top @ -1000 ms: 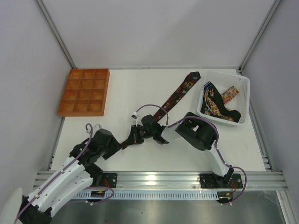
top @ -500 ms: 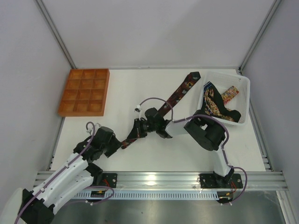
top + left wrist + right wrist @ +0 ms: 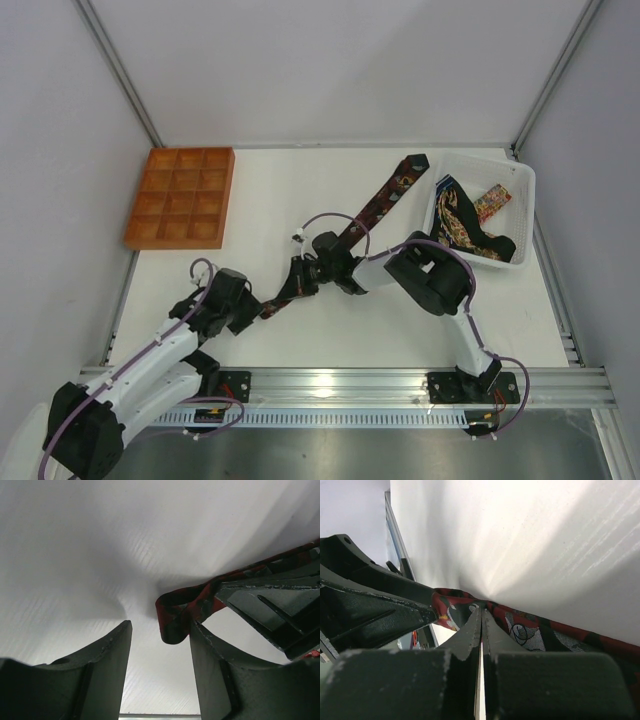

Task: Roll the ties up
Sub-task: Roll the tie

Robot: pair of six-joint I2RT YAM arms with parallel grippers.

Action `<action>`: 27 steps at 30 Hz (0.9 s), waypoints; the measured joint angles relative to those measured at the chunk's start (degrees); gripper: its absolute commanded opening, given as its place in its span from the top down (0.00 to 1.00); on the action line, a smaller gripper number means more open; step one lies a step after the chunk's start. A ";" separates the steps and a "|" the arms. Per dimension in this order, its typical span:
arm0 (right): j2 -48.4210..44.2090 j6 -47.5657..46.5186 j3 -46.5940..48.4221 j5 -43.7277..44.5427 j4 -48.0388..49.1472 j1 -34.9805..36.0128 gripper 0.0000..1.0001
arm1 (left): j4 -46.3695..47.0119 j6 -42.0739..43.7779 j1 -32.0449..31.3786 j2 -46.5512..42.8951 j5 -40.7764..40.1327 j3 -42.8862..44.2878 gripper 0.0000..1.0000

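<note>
A dark maroon patterned tie lies diagonally across the white table, its wide end at the back by the basket. Its near end is folded into a small loop. My left gripper is open around that loop, and the fabric touches the right finger. My right gripper is shut, with its tips closed on the tie just behind the loop. Between its fingers I see the tie's fabric. More ties lie heaped in the basket.
A white mesh basket stands at the back right. An orange compartment tray sits at the back left. The two grippers are almost touching over the tie's near end. Metal rails run along the table's edges.
My left gripper has narrowed a little and edged in toward the tie's folded end. The right arm's elbow has swung slightly, while its shut tips stay on the tie.
</note>
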 measured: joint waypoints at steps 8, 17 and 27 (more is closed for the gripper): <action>1.25 0.09 0.50 -0.87 2.01 -0.33 1.00 | 3.63 0.09 0.13 1.31 0.44 -0.37 0.48; 1.46 -0.44 0.90 -1.03 1.70 -0.20 1.00 | 5.84 1.70 0.24 3.76 1.05 -1.55 0.99; 0.52 -5.05 3.21 0.55 -4.02 0.57 1.00 | 2.19 9.75 0.26 9.20 0.13 5.75 1.00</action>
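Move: The tie's folded near end sits just between the left hand's half-open fingers, about 1 cm ahead, 1 cm to the right and 1 cm lower. The right hand's shut tips are already on the tie, some 4 cm ahead and 6 cm to the right of the left hand; from the right hand, the folded end lies about 5 cm left and 3 cm back. The tie's far end is roughly 46 cm ahead and 44 cm to the right of the left hand. The left hand eases about 1 cm forward over the folded end of the tie, sinks roughly 1 cm and shuts its fingers completely, pinching the fold just beside the other gripper. Still shut, it then rises nearly 2 cm and edges another 1 cm forward, turning some 10 degrees with its left side tipping up and a clockwise twist, while the right hand stays almost in place with its closed tips kept on the tie. ##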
